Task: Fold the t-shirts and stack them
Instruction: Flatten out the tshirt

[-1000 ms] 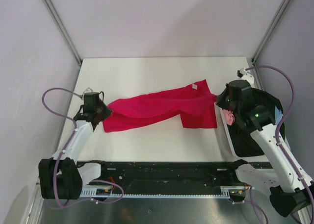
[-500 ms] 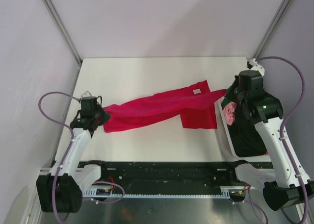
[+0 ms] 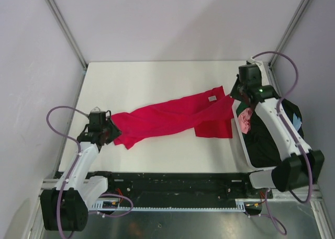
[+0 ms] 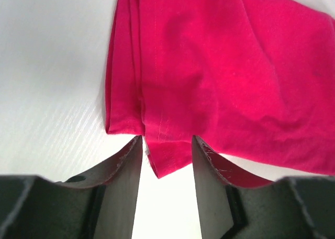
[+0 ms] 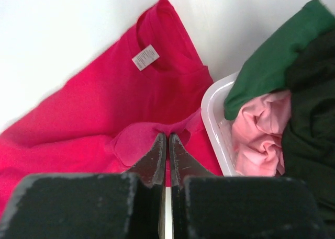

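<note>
The red t-shirt (image 3: 172, 116) lies stretched in a long bunched band across the table, its white neck label (image 5: 145, 57) facing up. My left gripper (image 3: 111, 133) is at the shirt's left end. It is open, and a loose corner of red cloth (image 4: 167, 160) lies between its fingers without being pinched. My right gripper (image 5: 167, 136) is shut on a fold of the red t-shirt near the collar, beside the tub. Pink (image 5: 259, 134), green (image 5: 272, 56) and black (image 5: 309, 108) t-shirts sit crumpled in the tub.
A white plastic tub (image 3: 239, 139) stands at the table's right edge, under my right arm. Grey walls and metal posts close in the table on three sides. A black rail runs along the near edge.
My left gripper has opened and let go of the shirt's left end, which now rests on the table. My right gripper has moved toward the back, still holding the shirt.
</note>
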`<action>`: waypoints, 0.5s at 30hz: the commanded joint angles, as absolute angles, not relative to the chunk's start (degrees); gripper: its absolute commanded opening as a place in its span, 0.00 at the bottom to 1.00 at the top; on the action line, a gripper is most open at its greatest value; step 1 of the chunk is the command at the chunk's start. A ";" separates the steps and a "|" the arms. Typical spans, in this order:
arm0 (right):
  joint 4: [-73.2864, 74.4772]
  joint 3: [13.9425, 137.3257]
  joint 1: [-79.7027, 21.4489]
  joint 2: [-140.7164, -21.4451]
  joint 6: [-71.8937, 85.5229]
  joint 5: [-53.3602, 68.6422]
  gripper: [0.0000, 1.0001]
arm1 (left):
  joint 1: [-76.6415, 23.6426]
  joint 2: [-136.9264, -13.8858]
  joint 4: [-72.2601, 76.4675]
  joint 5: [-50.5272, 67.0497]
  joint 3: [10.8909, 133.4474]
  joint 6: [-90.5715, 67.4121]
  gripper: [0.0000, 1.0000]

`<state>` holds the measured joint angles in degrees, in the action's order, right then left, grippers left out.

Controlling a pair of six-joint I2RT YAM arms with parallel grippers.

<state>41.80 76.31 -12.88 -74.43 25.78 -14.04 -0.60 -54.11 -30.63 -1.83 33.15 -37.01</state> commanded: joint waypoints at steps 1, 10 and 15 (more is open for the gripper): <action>36.69 78.31 -12.67 -79.91 25.61 -12.55 0.00 | -0.92 -49.62 -30.06 -0.45 30.91 -37.69 0.46; 36.59 78.21 -13.00 -80.87 25.61 -12.56 0.00 | -11.03 -45.67 -30.49 -8.72 24.12 -48.40 0.42; 36.54 77.94 -13.24 -80.44 25.85 -12.21 0.00 | -14.82 -48.22 -29.70 -11.48 24.10 -50.84 0.42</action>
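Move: Some 3 cm back, 4 cm to the right and 5 cm below the left hand lies the shirt's loose near flap; the shirt's left corner is about 3 cm ahead and 3 cm left of that hand. The right hand already holds the other end of the shirt, with the label roughly 7 cm ahead, 4 cm left and 19 cm below it and the basket's left rim 8 cm right, level with it and 10 cm lower. Still pinching the raised right part of the shirt, the right hand dips about 4 cm and reaches a little forward towards the label, then holds there from about halfway. Meanwhile the empty left hand, fingers staying roughly half open, comes back, down and to the right, about 6 cm in all, over the loose near flap; no touch can be seen. ##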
